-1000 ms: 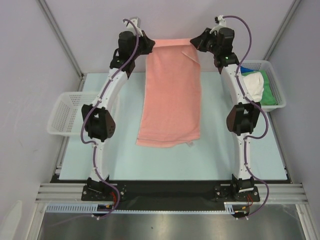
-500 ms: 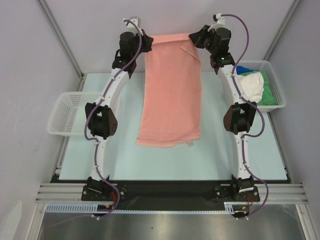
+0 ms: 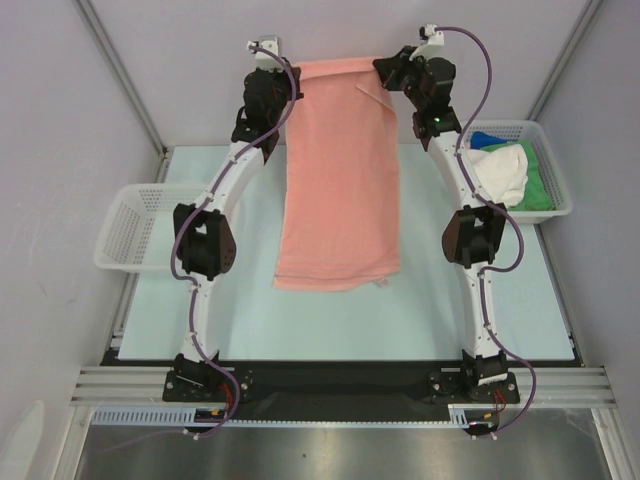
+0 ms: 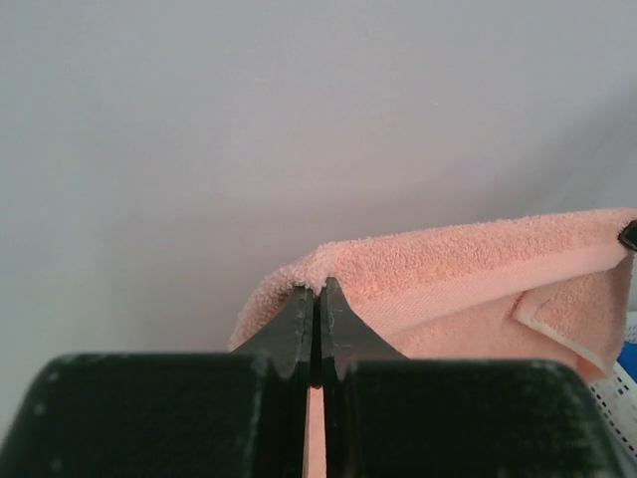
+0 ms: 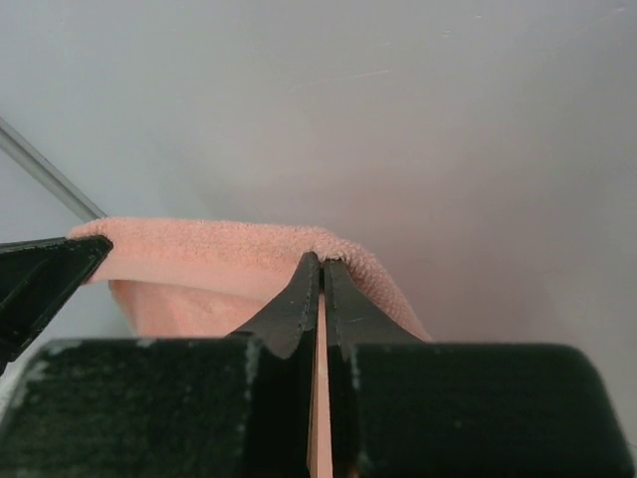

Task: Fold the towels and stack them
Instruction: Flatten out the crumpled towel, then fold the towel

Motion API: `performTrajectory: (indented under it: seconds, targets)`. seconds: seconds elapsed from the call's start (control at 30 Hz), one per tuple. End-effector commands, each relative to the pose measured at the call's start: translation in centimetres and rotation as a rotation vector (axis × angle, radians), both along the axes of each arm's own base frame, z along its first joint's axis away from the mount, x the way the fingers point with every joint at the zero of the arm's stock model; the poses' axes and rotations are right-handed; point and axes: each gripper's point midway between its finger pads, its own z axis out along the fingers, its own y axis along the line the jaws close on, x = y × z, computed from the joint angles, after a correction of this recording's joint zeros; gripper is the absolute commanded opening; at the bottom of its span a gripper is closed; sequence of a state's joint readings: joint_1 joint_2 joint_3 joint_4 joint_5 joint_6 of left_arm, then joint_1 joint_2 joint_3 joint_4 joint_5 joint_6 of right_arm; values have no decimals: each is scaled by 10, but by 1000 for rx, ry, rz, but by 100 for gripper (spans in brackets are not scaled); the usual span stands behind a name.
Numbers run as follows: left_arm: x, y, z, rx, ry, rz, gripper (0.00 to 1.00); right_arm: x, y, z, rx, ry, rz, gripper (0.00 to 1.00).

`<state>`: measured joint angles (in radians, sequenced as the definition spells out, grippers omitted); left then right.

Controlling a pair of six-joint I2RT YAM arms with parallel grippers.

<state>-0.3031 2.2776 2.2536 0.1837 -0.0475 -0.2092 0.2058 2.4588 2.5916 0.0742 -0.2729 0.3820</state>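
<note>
The salmon pink towel (image 3: 340, 180) hangs lengthwise down the middle of the table, its far edge lifted high, its near end lying on the table. My left gripper (image 3: 296, 82) is shut on the far left corner of the pink towel (image 4: 448, 269). My right gripper (image 3: 383, 70) is shut on the far right corner of the same towel (image 5: 219, 249). A white towel (image 3: 500, 168), a green towel (image 3: 538, 185) and a bit of blue towel (image 3: 482, 139) lie bunched in the right basket (image 3: 556, 170).
An empty white perforated basket (image 3: 130, 225) sits at the table's left edge. The pale table top (image 3: 250, 310) lies between the two arms. Grey walls with metal posts close the back and sides.
Both grippers have risen and moved toward the back wall, lifting the pink towel's far edge higher. The towel's near end has stayed on the table.
</note>
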Motion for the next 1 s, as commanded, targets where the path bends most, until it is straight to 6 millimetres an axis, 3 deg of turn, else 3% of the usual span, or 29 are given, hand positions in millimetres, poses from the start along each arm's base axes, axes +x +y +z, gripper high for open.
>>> performTrajectory:
  seconds: [0.0, 0.03, 0.17, 0.2, 0.27, 0.33, 0.37, 0.5, 0.53, 0.63, 0.67, 0.73, 0.77, 0.8, 0.87, 0.9, 0.93, 0.97]
  targets:
    - [8, 63, 45, -2, -113, 219, 0, 9, -56, 57, 16, -186, -196, 0]
    - [10, 62, 38, -5, -95, 213, 0, 9, -55, 54, 15, -179, -197, 0]
    - [19, 59, -8, -12, -4, 210, 0, 26, -59, 5, 12, -66, -204, 0]
    - [19, 57, -17, -15, 11, 201, 0, 32, -60, -23, 9, -4, -203, 0]
    - [21, 53, -44, -24, 60, 187, 0, 35, -61, -51, 10, 57, -187, 0]
    - [19, 53, -56, -42, 89, 184, 0, 36, -60, -82, 9, 121, -184, 0]
    - [18, 53, -71, -38, 119, 188, 0, 36, -59, -88, 7, 135, -181, 0]
    - [9, 57, -84, -42, 159, 203, 0, 38, -59, -116, -11, 216, -176, 0]
    - [5, 56, -96, -38, 181, 198, 0, 40, -58, -118, -15, 223, -172, 0]
    - [-10, 50, -91, -58, 184, 167, 0, 34, -55, -127, -15, 282, -159, 0]
    - [-17, 48, -111, -47, 224, 157, 0, 27, -52, -124, -10, 297, -157, 0]
    - [-29, 46, -108, -57, 235, 150, 0, 17, -52, -129, -24, 349, -155, 0]
    - [-47, 46, -130, -40, 299, 153, 0, -3, -52, -115, -27, 404, -132, 0]
    - [-47, 46, -130, -40, 299, 153, 0, -6, -53, -131, -33, 454, -134, 0]
    - [-61, 48, -130, -42, 337, 161, 0, -22, -56, -140, -37, 521, -118, 0]
    - [-69, 51, -143, -33, 374, 180, 0, -38, -57, -128, -34, 541, -96, 0]
    - [-77, 53, -150, -24, 411, 188, 0, -51, -61, -157, -42, 621, -90, 0]
    - [-87, 55, -155, -32, 438, 192, 0, -61, -63, -162, -45, 642, -85, 0]
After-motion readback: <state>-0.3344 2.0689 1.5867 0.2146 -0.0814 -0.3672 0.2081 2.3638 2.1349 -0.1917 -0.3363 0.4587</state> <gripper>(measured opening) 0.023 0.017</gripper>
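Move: Both hands still pinch the towel's raised far edge. The table spot it goes down to lies about 37 cm below and 4 cm back of the left hand, 9 cm to its right; from the right hand, 38 cm below, 5 back, 10 left. The towel's near edge lies about 33 cm back of the left hand, 8 right. The empty basket is about 33 cm left of the left hand and 16 back; the full basket some 33 cm right of the right hand, level ahead. Both hands, fingers shut on the towel, lower it about 20 cm, tipping down some 30 degrees, finally drawing back. ##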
